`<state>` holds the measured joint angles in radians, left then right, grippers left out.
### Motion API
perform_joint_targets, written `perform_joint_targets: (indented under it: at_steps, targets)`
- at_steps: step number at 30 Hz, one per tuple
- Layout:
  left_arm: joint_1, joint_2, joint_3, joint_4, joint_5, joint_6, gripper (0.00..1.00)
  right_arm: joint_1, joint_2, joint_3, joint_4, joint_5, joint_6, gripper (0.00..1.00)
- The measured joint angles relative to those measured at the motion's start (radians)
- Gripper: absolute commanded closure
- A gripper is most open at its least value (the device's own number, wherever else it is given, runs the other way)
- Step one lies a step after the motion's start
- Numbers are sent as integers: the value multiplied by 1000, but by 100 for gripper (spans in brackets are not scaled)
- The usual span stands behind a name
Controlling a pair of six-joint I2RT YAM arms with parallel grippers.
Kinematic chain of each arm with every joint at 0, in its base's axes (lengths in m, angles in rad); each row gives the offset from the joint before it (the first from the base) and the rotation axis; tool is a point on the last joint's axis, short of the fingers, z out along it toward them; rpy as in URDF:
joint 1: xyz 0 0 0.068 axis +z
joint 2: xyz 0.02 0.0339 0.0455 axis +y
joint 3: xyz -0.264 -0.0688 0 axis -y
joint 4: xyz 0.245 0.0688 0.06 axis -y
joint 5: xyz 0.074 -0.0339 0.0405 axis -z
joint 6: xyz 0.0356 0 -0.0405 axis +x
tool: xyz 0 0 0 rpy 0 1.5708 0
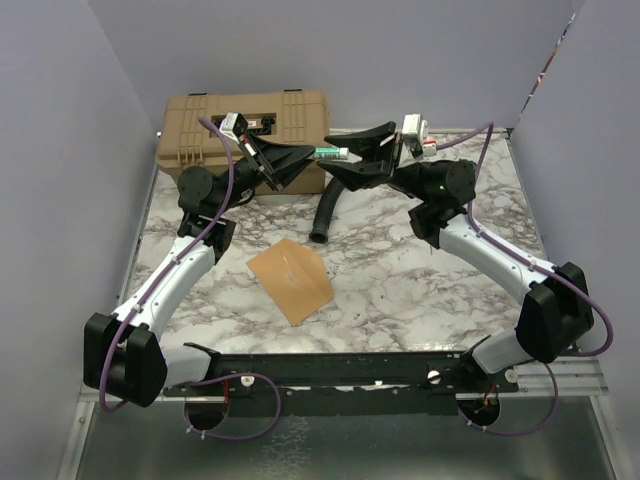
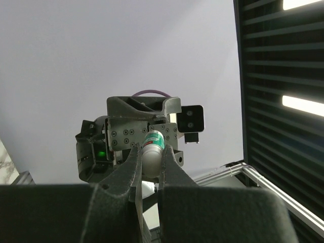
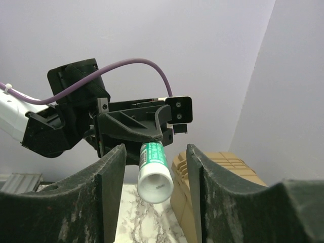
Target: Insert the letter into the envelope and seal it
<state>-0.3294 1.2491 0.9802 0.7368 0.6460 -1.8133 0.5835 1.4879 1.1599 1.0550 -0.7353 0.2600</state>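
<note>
An orange-tan envelope (image 1: 290, 278) lies flat on the marble table (image 1: 420, 290), in front of both arms. The letter is not in view. My left gripper (image 2: 150, 154) is raised over the back of the table and shut on a green-and-white glue stick (image 2: 153, 144), held level. My right gripper (image 3: 156, 152) faces it and is open. Its two fingers stand either side of the stick's free white end (image 3: 156, 185), with a gap on each side. From above, both grippers meet at the stick (image 1: 330, 153).
A tan toolbox (image 1: 245, 125) stands at the back left, just behind the raised grippers. A black hose (image 1: 328, 210) lies beside it on the marble. Grey walls close in the left, back and right.
</note>
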Motion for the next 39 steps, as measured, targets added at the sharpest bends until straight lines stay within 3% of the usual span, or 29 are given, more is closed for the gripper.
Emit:
perform_joint_targets:
  at_steps: [8, 19, 24, 29, 33, 39]
  targets:
    - [0, 0, -12, 45, -5, -27, 100, 0, 27, 0, 7, 1, 10, 61]
    - [0, 0, -29, 61, -6, -27, 100, 0, 41, 14, 12, -22, 32, 51]
    - [0, 0, -40, 63, -6, -27, 100, 0, 41, 17, 26, -26, 46, 58]
    - [0, 0, -42, 64, -6, -27, 100, 0, 42, 17, 25, -29, 53, 59]
    - [0, 0, -43, 64, -6, -27, 100, 0, 45, 18, 24, -34, 53, 66]
    - [0, 0, -48, 66, -13, -27, 100, 0, 53, 30, 16, -53, 53, 87]
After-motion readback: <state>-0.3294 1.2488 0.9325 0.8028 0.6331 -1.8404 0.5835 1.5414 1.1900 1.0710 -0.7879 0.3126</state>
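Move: The right hand is already at the glue stick that the left hand holds crosswise: the stick's middle lies about 1 cm to its left and 1 cm below, level front to back, with the left fingertips some 5 cm to its left. From the left hand the stick's middle is about 4 cm to the right. On the table, some 42 cm below the right hand, lie the envelope, 10 cm back and 10 cm left, and the hose's open end, 2 cm forward and 3 cm left. Down and to the left by only about 1.5 cm in all, the right hand settles over the free end of the glue stick, dipping forward first and easing back. Its half-open fingers narrow, widen a little, then close and pinch the stick's sides, the grip effort rising at the last. The left hand keeps its pinch on the other end almost in place. ##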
